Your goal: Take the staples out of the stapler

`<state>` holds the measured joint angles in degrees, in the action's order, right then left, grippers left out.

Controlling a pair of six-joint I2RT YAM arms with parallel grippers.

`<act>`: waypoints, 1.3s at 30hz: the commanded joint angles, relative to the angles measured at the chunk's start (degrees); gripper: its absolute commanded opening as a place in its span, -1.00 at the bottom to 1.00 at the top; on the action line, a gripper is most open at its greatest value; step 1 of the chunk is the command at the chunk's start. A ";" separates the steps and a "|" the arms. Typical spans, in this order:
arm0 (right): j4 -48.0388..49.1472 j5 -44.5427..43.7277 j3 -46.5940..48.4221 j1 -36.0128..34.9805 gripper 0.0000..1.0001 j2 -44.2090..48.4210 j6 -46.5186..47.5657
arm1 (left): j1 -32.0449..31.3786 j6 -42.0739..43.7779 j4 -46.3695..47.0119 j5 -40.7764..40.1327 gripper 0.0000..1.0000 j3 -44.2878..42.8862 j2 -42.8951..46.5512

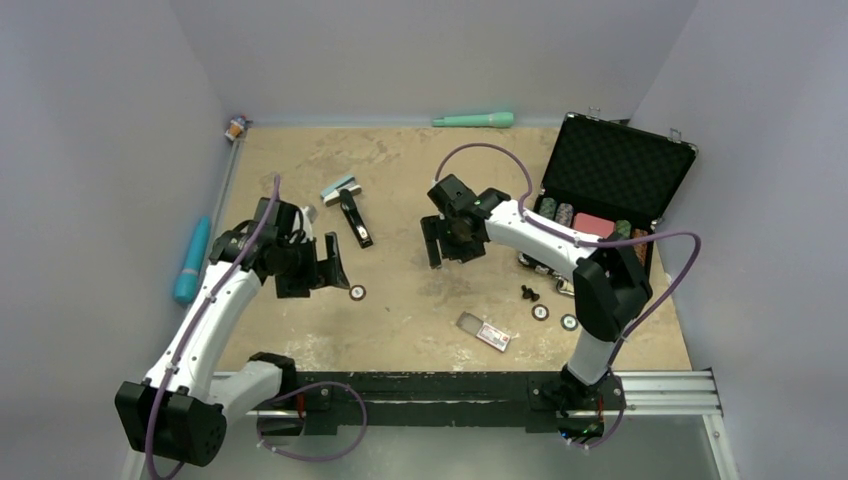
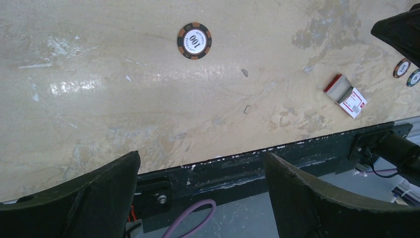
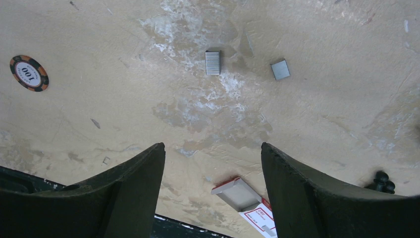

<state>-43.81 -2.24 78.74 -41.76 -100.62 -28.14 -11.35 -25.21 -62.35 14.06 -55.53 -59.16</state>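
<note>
The slim black stapler point(image 1: 355, 217) lies on the table behind my left gripper, shown only in the top view, with a light blue and white piece point(image 1: 340, 188) at its far end. Two small silvery staple blocks point(image 3: 213, 62) point(image 3: 280, 69) lie on the table in the right wrist view. My left gripper point(image 1: 330, 268) point(image 2: 200, 163) is open and empty, near the stapler's near end. My right gripper point(image 1: 447, 245) point(image 3: 213, 153) is open and empty above mid-table.
An open staple box point(image 1: 484, 332) point(image 3: 245, 201) point(image 2: 345, 96) lies at front centre. Poker chips point(image 1: 357, 292) point(image 2: 194, 40) point(image 3: 29, 73) lie on the table, with more point(image 1: 540, 312) at the right. An open black case point(image 1: 605, 190) stands right. A teal tool point(image 1: 190, 260) lies left, a green one point(image 1: 474, 120) at back.
</note>
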 commanded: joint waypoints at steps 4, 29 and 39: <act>0.32 -3.29 -2.51 0.26 0.44 1.43 -2.98 | 0.28 1.53 3.06 4.35 0.94 1.98 0.70; 2.34 -4.47 11.45 0.36 0.24 -15.68 -5.75 | 0.01 -1.90 2.42 -6.29 1.00 1.95 5.57; 2.05 -4.80 8.56 0.28 0.01 -16.94 -6.09 | 0.01 -2.78 2.45 -8.35 1.00 2.35 11.51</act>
<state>-41.04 -5.10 87.31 -41.60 -117.97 -33.06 -11.38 -27.07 -60.90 7.18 -53.49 -49.30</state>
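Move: The loose staple strip that the right hand goes for lies about 4 cm ahead of it, 2 cm to its left and 8 cm below. A second strip stands some 5 cm to the right of that one and 1 cm farther out, while the staple box is roughly 14 cm back and 10 cm right of it. The 100 chip lies about 18 cm left and 6 cm back of the first strip. From the left hand, that strip is some 13 cm ahead, 26 cm right and 14 cm below. Down onto the nearer, left-hand staple strip goes the right hand: after easing back and right by about 1 cm it swings forward and left while sinking, ending about 7 cm lower and 4 cm farther out. Its fingers, pointing steeply down, narrow from three quarters to half open astride the strip, with no grip on it yet. The empty left hand shifts about 2 cm left and rises slightly, fingers tipping outward some 10 degrees. ##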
